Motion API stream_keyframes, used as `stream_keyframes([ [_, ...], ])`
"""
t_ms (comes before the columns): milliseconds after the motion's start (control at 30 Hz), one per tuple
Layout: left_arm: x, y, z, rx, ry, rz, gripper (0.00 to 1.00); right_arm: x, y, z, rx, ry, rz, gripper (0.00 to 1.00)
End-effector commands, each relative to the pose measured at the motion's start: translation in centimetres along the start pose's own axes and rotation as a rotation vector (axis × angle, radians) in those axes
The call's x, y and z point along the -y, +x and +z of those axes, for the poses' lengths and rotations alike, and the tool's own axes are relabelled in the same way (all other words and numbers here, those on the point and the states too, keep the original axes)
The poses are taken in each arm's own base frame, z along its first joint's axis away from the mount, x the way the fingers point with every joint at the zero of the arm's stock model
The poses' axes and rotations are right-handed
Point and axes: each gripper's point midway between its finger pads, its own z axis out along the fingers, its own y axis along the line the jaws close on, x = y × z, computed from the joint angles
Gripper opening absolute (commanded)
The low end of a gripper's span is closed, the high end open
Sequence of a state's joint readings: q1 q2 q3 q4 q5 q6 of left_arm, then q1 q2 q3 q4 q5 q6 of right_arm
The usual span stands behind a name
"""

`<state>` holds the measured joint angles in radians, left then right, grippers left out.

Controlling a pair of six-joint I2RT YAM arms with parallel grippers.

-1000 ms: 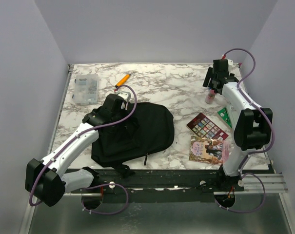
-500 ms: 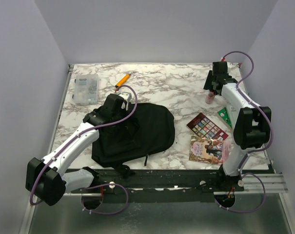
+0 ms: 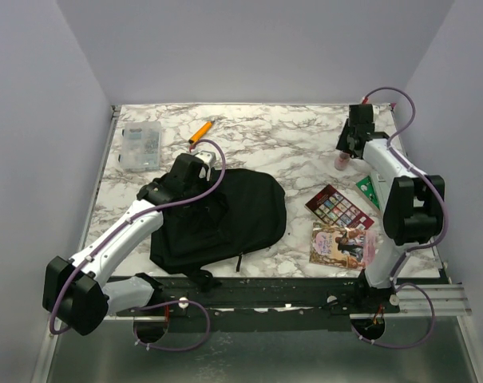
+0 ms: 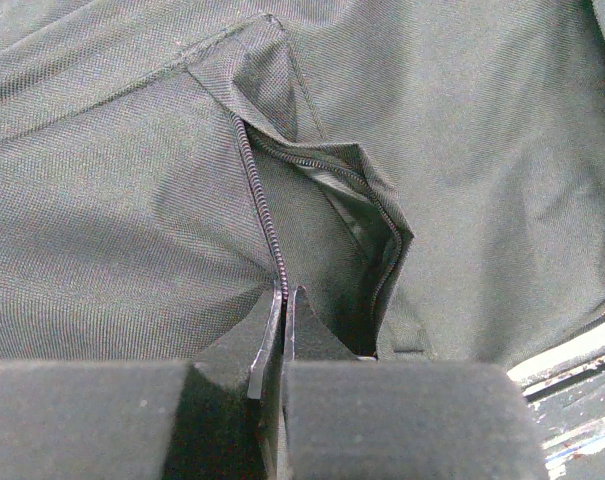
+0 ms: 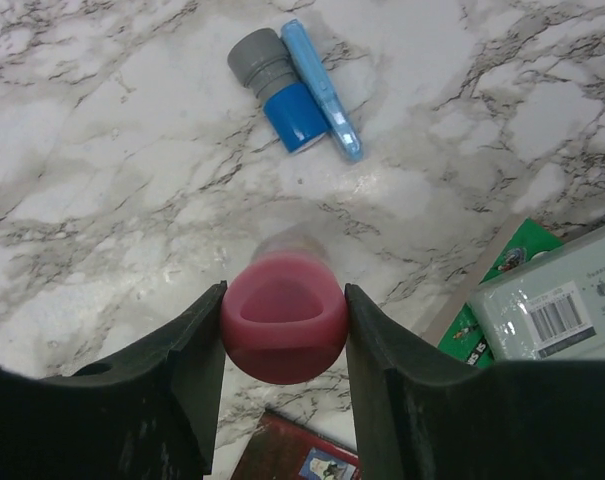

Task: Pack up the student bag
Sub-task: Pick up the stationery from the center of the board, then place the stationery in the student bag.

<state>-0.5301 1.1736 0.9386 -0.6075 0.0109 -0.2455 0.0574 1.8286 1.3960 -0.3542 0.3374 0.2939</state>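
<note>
The student bag point(image 3: 239, 214) is a large black fabric backpack lying flat at the table's near left. My left gripper point(image 3: 195, 169) rests on its upper left part. In the left wrist view its jaws point(image 4: 283, 297) are shut on the bag's zipper line point(image 4: 260, 200), beside a gaping pocket opening point(image 4: 367, 260). At the far right stands a small clear bottle with a pink cap point(image 3: 342, 161). My right gripper point(image 5: 284, 295) reaches down over it, and both fingers point(image 5: 197, 350) press against the sides of the pink cap point(image 5: 282, 335).
A blue-and-grey cap point(image 5: 279, 90) and a light blue pen point(image 5: 322, 90) lie beyond the bottle. A green box point(image 5: 542, 300), a colourful card point(image 3: 339, 207) and a picture book point(image 3: 342, 243) lie near right. A clear plastic case point(image 3: 140, 146) and an orange marker point(image 3: 199, 131) lie at the far left.
My right gripper has come down over the pink-capped bottle and its fingers have closed in onto the cap. The left arm and the bag have not moved.
</note>
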Motion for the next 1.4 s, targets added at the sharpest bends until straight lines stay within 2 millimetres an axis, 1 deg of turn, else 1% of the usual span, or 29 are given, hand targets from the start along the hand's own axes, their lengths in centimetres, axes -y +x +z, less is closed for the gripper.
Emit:
stream_keyframes([
  [0, 1.0, -1.4, -0.3, 0.029, 0.044, 0.006, 0.0, -1.9, -1.2, -3.5, 0.053, -0.175, 0.063, 0.11],
  [33, 1.0, -1.4, -0.2, 0.029, 0.044, 0.005, 0.0, -2.7, -1.3, -4.4, 0.064, -0.236, 0.096, 0.08],
  [100, 1.0, -1.3, -0.1, 0.025, 0.044, 0.005, 0.0, -5.0, -1.8, -7.3, 0.103, -0.417, 0.145, 0.04],
  [133, 1.0, -1.3, -0.1, 0.024, 0.045, 0.004, 0.0, -6.4, -1.0, -8.6, 0.088, -0.519, 0.171, 0.01],
  [233, 1.0, -1.3, 0.0, 0.02, 0.045, 0.005, 0.0, -9.8, -0.3, -13.1, 0.088, -0.823, 0.28, 0.01],
  [333, 1.0, -1.4, 0.0, 0.02, 0.042, 0.005, 0.0, -12.2, 1.4, -16.9, 0.014, -1.074, 0.385, 0.01],
  [400, 0.9, -1.4, 0.0, 0.022, 0.041, 0.006, 0.0, -13.9, 2.9, -19.6, -0.066, -1.244, 0.47, 0.01],
  [467, 0.9, -1.4, -0.1, 0.022, 0.04, 0.005, 0.0, -15.7, 4.6, -22.5, -0.117, -1.402, 0.493, 0.01],
  [567, 0.9, -1.5, -0.1, 0.025, 0.039, 0.007, 0.0, -18.1, 7.6, -26.0, -0.196, -1.543, 0.504, 0.01],
  [633, 0.9, -1.5, -0.2, 0.029, 0.037, 0.007, 0.0, -19.2, 8.9, -27.7, -0.219, -1.603, 0.513, 0.01],
  [700, 0.8, -1.5, -0.2, 0.029, 0.036, 0.008, 0.0, -20.0, 9.7, -28.6, -0.224, -1.637, 0.507, 0.01],
  [800, 0.9, -1.5, -0.3, 0.031, 0.039, 0.006, 0.0, -21.7, 11.2, -28.4, -0.251, -1.607, 0.498, 0.01],
  [867, 0.9, -1.6, -0.3, 0.033, 0.041, 0.006, 0.0, -23.1, 12.7, -28.6, -0.262, -1.591, 0.483, 0.01],
  [933, 1.0, -1.6, -0.4, 0.035, 0.042, 0.007, 0.0, -24.1, 13.7, -28.1, -0.247, -1.548, 0.487, 0.01],
  [1033, 0.9, -1.6, -0.5, 0.038, 0.042, 0.006, 0.0, -25.5, 15.2, -26.8, -0.209, -1.447, 0.441, 0.01],
  [1100, 0.9, -1.6, -0.6, 0.041, 0.043, 0.005, 0.0, -26.5, 15.9, -26.5, -0.221, -1.428, 0.417, 0.01],
  [1167, 0.9, -1.7, -0.7, 0.045, 0.042, 0.005, 0.0, -27.6, 17.0, -26.9, -0.279, -1.46, 0.401, 0.01],
  [1200, 1.0, -1.7, -0.7, 0.048, 0.043, 0.004, 0.0, -28.3, 17.4, -27.5, -0.313, -1.493, 0.39, 0.01],
  [1267, 0.9, -1.8, -0.8, 0.052, 0.042, 0.004, 0.0, -29.4, 19.0, -28.5, -0.389, -1.546, 0.365, 0.03],
  [1333, 0.9, -1.8, -0.9, 0.055, 0.041, 0.004, 0.0, -30.4, 20.9, -29.5, -0.481, -1.588, 0.305, 0.14],
  [1367, 0.9, -1.8, -0.9, 0.055, 0.042, 0.005, 0.0, -30.8, 22.0, -29.7, -0.542, -1.593, 0.265, 0.15],
])
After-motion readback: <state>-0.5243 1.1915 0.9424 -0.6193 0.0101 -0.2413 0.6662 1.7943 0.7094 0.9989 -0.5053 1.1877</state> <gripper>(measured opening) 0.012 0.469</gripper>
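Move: The right gripper has already closed on the pink cap of the standing bottle. The bag's open mouth lies about 47 cm to its left, 22 cm back and some 5 cm lower. The glue stick lies roughly 10 cm ahead and 1 cm right, the blue pen 9 cm ahead and 4 cm right; the colour card is around 18 cm back and 1 cm left. From the left gripper, still pinching the zipper edge, that mouth is only about 3 cm right, 1 cm back and 2 cm down. Lift the bottle off the board by its cap and swing the right gripper fast to the left, some 40 cm, and 20 cm back, rising about 7 cm before sinking again towards the bag's mouth. On the way roll the wrist roughly 90 degrees, so the bottle's base swings round to point left. Keep the left gripper still, pinching the zipper edge. ##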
